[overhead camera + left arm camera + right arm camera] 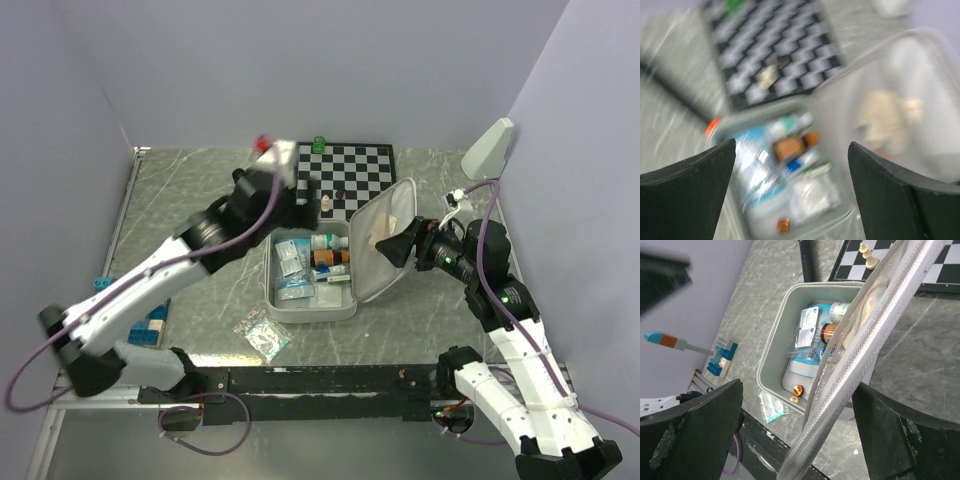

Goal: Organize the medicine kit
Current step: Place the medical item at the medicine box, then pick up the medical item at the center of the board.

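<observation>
The medicine kit point(270, 292) lies open at the table's middle, with bottles, sachets and packets in its base. Its lid point(385, 245) stands raised on the right. My left gripper point(300, 192) hangs open above the kit's far edge, near the chessboard point(350, 172). The blurred left wrist view shows nothing between the left gripper's point(790, 192) fingers, only the kit's base point(752, 114) below. My right gripper point(802, 432) is open. The lid's rim point(875, 350) runs between its fingers point(705, 432), closer to the right one.
A clear zip bag with a white and teal packet point(263, 333) lies on the table just in front of the kit. A pale pawn point(326, 204) and a green piece point(319, 144) stand on the chessboard. A white wedge point(487, 148) leans at the back right. Blue blocks point(150, 325) lie at the left.
</observation>
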Controlling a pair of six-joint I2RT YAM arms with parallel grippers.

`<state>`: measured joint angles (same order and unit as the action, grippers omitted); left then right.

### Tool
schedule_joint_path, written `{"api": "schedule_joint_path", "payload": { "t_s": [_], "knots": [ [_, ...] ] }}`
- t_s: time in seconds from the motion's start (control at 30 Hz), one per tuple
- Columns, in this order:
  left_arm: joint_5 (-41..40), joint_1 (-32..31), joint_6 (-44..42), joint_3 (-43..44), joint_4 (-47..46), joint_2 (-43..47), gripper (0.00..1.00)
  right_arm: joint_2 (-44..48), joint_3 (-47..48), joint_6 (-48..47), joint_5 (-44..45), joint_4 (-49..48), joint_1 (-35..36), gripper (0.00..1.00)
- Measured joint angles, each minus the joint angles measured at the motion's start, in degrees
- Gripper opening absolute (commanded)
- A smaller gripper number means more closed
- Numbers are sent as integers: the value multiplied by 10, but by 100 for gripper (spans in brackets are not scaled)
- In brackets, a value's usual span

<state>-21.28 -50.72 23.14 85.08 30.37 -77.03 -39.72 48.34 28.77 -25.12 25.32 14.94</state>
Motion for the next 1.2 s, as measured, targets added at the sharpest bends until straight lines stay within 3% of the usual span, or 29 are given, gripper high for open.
{"api": "schedule_joint_path", "payload": {
  "t_s": [0.1,0.23,0.4,0.5,0.63,0.8,1.03,1.2],
  "knots": [
    [-56,4,116,-167,7,124,96,0,-5,1,4,-1,0,95],
    [-104,-58,292,-332,78,250,96,-2,-8,1,6,-1,0,95],
    [-125,-126,521,-424,191,273,97,-8,-8,1,6,-1,0,95],
    [-123,-133,647,-476,235,283,98,-9,-8,2,4,-3,0,95],
    [-119,-133,750,-533,256,316,99,-9,-12,3,2,-9,0,95],
    [-120,-133,766,-569,229,313,99,-9,-20,3,0,-13,0,95],
    [-114,-123,684,-572,133,203,99,-6,-27,3,-9,-22,0,95],
    [-98,-115,628,-591,66,188,88,-1,-30,3,-9,-20,0,95]
  ]
}}
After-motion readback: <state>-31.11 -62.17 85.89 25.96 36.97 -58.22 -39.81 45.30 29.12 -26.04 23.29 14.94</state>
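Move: The medical item, a small zip bag with a teal-patterned packet, lies on the table about 15 cm back from the left hand, 12 cm to its left and 34 cm below. From the left hand, the medicine box stands roughly 31 cm straight below, its raised lid some 17 cm to the right, 6 cm ahead and 26 cm below. From the right hand the item is about 28 cm left, 8 cm back and 28 cm down. Wide open, the left hand swoops down some 30 cm, back and left, to the medical item, tipping downward. ##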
